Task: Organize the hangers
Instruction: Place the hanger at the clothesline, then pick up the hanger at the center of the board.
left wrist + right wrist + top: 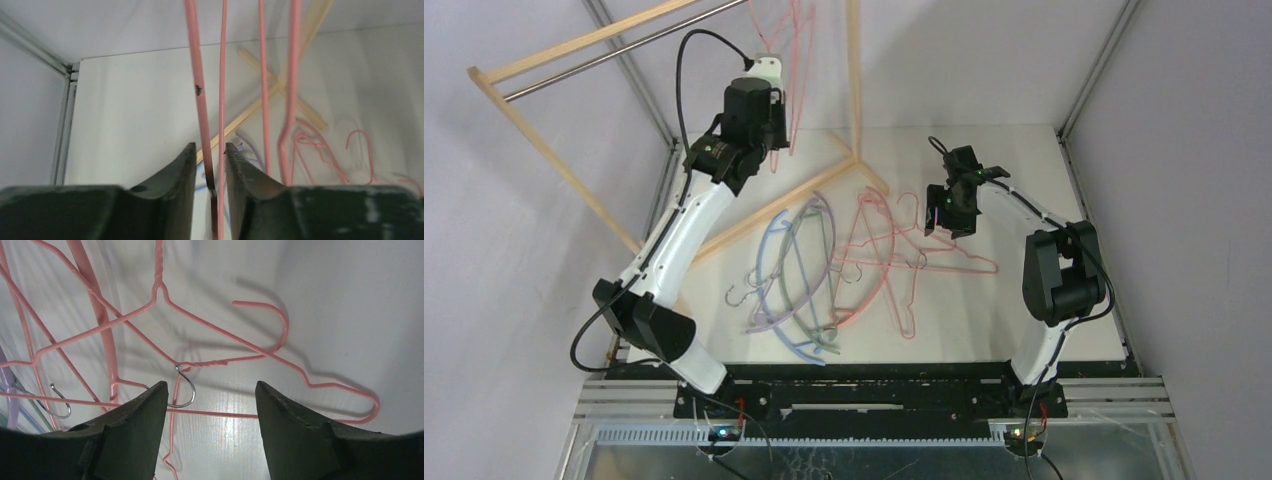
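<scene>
Thin pink-red wire hangers [792, 90] hang from the rack at the back. My left gripper [769, 70] is raised at their lower part. In the left wrist view its jaws [210, 150] stand slightly open, with two pink wires [200, 95] running between them and a gap on each side. More hangers lie heaped on the table: pink wire ones [894, 250], plus lilac [769, 318], green [822, 300] and blue [774, 250] curved ones. My right gripper [939, 215] hovers open over the pink wire hangers [225, 335], with a metal hook [187, 385] near its left finger.
The light wooden rack frame [554, 55] with its metal rod [624, 50] leans at the back left. Its base bars [794, 205] cross the table beside the heap. Metal cage posts stand at the back corners.
</scene>
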`<state>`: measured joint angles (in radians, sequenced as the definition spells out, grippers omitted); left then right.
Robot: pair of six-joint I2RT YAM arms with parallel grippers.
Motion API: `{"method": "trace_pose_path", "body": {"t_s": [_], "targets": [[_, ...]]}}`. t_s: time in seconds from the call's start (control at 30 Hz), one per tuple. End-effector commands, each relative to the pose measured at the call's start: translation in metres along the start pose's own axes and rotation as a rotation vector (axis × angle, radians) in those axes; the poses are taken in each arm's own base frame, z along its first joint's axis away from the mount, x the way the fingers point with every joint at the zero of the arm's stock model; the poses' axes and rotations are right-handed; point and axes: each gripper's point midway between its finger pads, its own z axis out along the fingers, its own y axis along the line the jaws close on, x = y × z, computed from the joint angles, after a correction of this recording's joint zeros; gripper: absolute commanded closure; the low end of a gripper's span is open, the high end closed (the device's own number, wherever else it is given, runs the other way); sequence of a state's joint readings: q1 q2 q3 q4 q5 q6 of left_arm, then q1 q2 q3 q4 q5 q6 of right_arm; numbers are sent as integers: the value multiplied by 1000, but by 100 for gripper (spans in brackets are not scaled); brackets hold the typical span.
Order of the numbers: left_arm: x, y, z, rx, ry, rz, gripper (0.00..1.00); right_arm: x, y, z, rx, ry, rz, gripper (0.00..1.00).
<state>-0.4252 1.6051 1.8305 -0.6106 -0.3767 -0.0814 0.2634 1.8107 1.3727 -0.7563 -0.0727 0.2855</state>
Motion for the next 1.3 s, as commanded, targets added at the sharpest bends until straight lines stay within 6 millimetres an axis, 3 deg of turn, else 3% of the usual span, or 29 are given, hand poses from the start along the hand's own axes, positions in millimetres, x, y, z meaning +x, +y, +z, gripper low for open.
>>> {"method": "trace_pose_path", "body": {"t_s": [0.0, 0.2, 0.37, 0.5, 0.7, 0.87, 1.1, 1.27], "targets": [[-4, -14, -14, 112, -28, -18, 63, -9, 5, -5, -12, -26, -3, 27], [-2, -19, -23, 163, -46, -19, 21, -9, 0, -7, 20, -31, 3, 25], [-8, -16, -42, 186, -75, -29, 1, -3, -7, -2, 48, -26, 10, 22], [-8, -6, -64, 183, -100, -33, 0, 2, -10, 7, 59, -11, 16, 21], [2, 3, -93, 195, -111, -50, 1, -11, -18, 24, 109, -7, 9, 22], [22, 7, -105, 201, -99, -74, 1, -20, -15, 34, 145, -7, -19, 23], [44, 10, -115, 214, -74, -86, 0, -40, -33, 34, 271, -53, -58, 23], [59, 9, -119, 225, -53, -100, 0, -30, -33, 43, 262, -12, -59, 25]]}}
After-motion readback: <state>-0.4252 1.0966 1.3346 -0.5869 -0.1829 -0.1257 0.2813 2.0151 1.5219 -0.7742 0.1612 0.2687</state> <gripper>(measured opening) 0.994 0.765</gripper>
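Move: The clothesline's rod runs roughly 23 cm above the left hand and 5 cm ahead. The hanger just brought there hangs between the loosening left fingers, its middle some 4 cm ahead and 8 cm up, with the earlier-hung hanger about 4 cm to its right. From the right hand, the topmost pink hanger is about 8 cm left, 3 cm back and 7 cm down; a lower hanger's hook lies 3 cm ahead, 2 cm right, equally low. Sinking about 3 cm as its already loosening fingers spread wide, the left hand frees the hanger, then draws back some 12 cm from the clothesline, arching up and down again and turning slightly clockwise. The right hand, still open, drops about 4.5 cm towards the pink hangers on the table, then slides forward and a little right over the lower hanger's hook, rising slightly. ##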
